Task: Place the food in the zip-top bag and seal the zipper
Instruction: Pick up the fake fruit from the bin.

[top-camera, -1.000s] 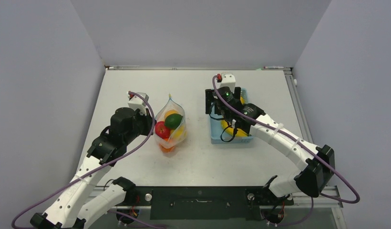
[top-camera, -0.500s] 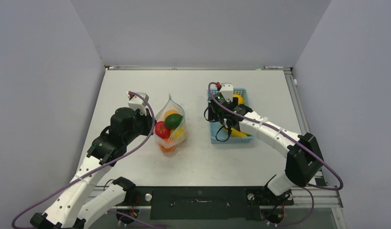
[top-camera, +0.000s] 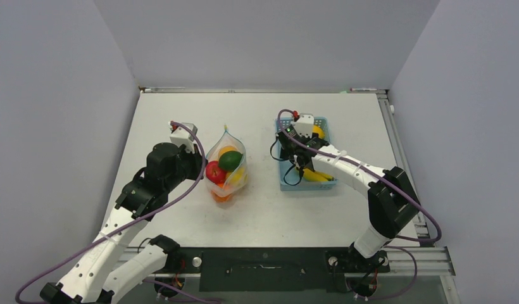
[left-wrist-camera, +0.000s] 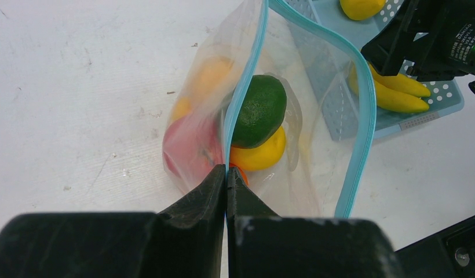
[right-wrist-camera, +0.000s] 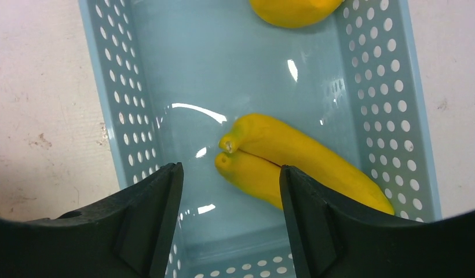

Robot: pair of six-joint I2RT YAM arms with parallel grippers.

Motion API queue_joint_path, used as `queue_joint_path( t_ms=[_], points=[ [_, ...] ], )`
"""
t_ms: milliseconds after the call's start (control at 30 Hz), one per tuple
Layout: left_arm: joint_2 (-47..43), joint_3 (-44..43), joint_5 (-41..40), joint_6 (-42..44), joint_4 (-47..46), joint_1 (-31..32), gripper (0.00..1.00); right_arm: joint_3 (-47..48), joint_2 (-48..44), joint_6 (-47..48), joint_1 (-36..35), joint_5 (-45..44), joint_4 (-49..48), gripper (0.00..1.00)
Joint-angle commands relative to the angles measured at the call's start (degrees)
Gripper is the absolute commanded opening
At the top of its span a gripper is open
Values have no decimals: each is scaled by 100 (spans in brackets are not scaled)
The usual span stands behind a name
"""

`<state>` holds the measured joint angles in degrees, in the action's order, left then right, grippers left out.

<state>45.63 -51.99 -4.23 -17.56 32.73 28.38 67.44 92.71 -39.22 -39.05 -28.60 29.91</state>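
The zip-top bag (top-camera: 226, 170) lies on the table left of centre, its mouth open, with red, green, yellow and orange food inside. In the left wrist view the green fruit (left-wrist-camera: 259, 110) rests on a yellow one (left-wrist-camera: 258, 155), and a red one (left-wrist-camera: 186, 150) shows through the plastic. My left gripper (left-wrist-camera: 226, 171) is shut on the zipper (left-wrist-camera: 247, 87) at the bag's near edge. My right gripper (right-wrist-camera: 230, 174) is open and empty, low over the light-blue basket (right-wrist-camera: 116, 98), its fingers either side of the stem ends of two yellow bananas (right-wrist-camera: 293, 159).
A second yellow fruit (right-wrist-camera: 293, 10) lies at the basket's far end. The basket (top-camera: 307, 187) stands right of the bag with a strip of bare table between them. The enclosure walls stand at the back and on both sides.
My right gripper has shifted over the basket and dropped toward the bananas, and its elbow has drawn in toward the table's middle. The left arm and the bag have not moved.
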Motion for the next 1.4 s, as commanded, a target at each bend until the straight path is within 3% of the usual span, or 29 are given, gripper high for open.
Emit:
queue_joint_path(
  t_ms=[0,433,767,1167,1367],
  points=[
    [-77,-25,2,-2,-285,-34,0,44,104,-272,110,-217,-235,61],
    [-94,-40,-17,7,-276,-34,0,135,548,-349,230,-100,-424,54],
    [-80,-46,-33,7,-273,-34,0,226,743,-271,266,1,-459,41],
    [-96,-43,-35,7,-267,-34,0,183,518,-218,275,107,-454,8],
    [-90,-46,-34,7,-261,-34,0,87,134,-234,269,221,-541,5]
  ],
)
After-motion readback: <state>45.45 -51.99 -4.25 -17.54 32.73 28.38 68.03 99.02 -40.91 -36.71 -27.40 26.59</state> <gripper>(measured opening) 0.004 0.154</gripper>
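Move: The right hand, half open over the bin, has the bananas' middle about 5 cm below it, level fore and aft and some 5 cm to its right; their stems lie almost under the fingers, a touch ahead. The lemon sits roughly 11 cm ahead and 5 cm right, 4 cm down, and the bag of food about 19 cm to the left. From the left hand the bananas are around 26 cm right, 9 cm ahead and 18 cm below. The right hand sinks about 4.5 cm into the bin while easing some 1.5 cm forward, its already half-open fingers narrowing as they come down around the stem ends of the two bananas. Low in the bin it stops and the fingers shut, pinching both stems together at the bananas' left end, then it starts back up by about 1 cm with that grip kept. ##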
